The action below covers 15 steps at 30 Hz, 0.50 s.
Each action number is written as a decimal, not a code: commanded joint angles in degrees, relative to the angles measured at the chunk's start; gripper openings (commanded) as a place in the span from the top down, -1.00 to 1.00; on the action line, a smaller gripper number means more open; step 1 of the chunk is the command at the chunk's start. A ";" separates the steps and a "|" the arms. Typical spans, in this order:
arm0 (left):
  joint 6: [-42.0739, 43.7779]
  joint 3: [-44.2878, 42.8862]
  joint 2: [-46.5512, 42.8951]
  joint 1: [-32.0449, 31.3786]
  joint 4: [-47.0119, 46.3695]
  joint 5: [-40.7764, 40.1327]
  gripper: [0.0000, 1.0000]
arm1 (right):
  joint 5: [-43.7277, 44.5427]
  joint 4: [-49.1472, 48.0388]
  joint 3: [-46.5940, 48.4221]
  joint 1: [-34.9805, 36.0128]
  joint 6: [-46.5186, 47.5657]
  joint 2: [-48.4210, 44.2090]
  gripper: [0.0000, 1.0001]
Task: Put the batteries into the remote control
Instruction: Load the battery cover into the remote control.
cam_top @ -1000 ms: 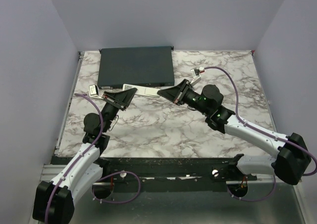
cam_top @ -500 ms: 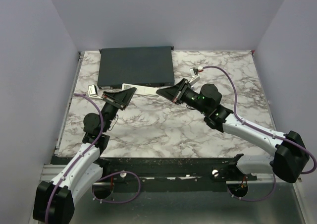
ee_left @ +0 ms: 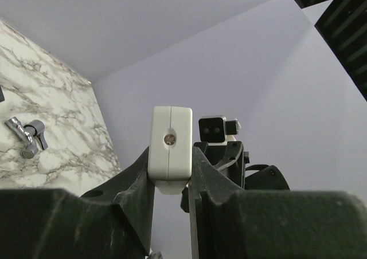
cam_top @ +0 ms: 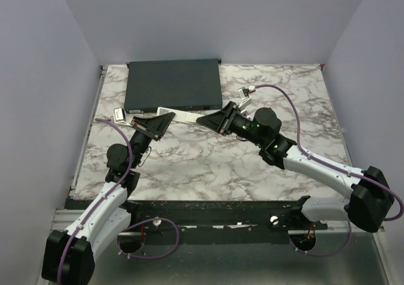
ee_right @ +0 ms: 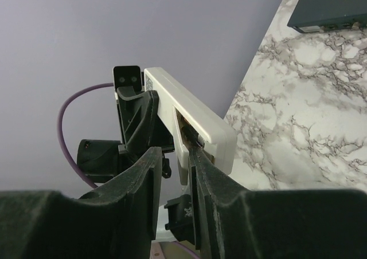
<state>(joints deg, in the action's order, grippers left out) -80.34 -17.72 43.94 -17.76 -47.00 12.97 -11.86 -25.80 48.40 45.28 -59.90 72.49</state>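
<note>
The white remote control (cam_top: 186, 115) hangs above the table in front of the dark box, held level. My left gripper (cam_top: 165, 118) is shut on its left end; in the left wrist view that end (ee_left: 171, 136) sits clamped between both fingers. My right gripper (cam_top: 201, 118) is at the remote's right end. In the right wrist view the remote (ee_right: 198, 116) shows its open compartment with a dark battery (ee_right: 191, 136) lying in it. The right gripper (ee_right: 175, 156) has its jaws apart, one fingertip (ee_right: 198, 156) against the battery, the remote's side wall in the gap.
A large flat dark-grey box (cam_top: 173, 84) lies at the back, just behind the remote. A small white camera is mounted on my left gripper. A white connector (cam_top: 248, 94) on the purple cable (cam_top: 287, 96) lies behind the right arm.
My right gripper has edged left along the remote's end and its jaws have parted. The left gripper and the remote have stayed put.
</note>
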 commanded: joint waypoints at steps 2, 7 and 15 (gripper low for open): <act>-5.24 -2.52 -1.45 -0.87 -9.42 1.97 1.00 | 1.09 9.40 -1.03 0.22 2.85 1.28 0.36; -5.80 -1.98 -1.66 -0.87 -8.92 1.45 1.00 | 2.28 10.06 -1.32 0.17 3.11 0.25 0.71; -6.71 -1.58 -1.43 -0.88 -7.91 0.57 1.00 | 4.22 8.54 -3.47 0.16 2.38 -3.04 0.98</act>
<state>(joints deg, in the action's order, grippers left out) -82.17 -17.72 43.94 -18.02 -47.00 13.10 -11.09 -23.42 48.21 45.39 -59.02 70.65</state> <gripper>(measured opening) 0.254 0.096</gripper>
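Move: The battery cover's free end sits between the right hand's slightly open fingertips. The cover's middle lies about 3 cm to the left and 1 cm ahead of that hand, at about its height; the remote control's middle is some 8 cm left and 1 cm ahead, with the left gripper's tips roughly 11 cm left and 1 cm ahead, all near level. From the left hand, which still holds the remote, the cover lies about 7 cm to the right and 1 cm back. The battery cover's free end, sticking out of the remote's open compartment, is pinched as the right fingers close around it from roughly a third open to nearly shut. The right hand meanwhile eases only about half a centimetre to its right, hardly turning. The left hand stays in place and keeps its grip on the remote control. ##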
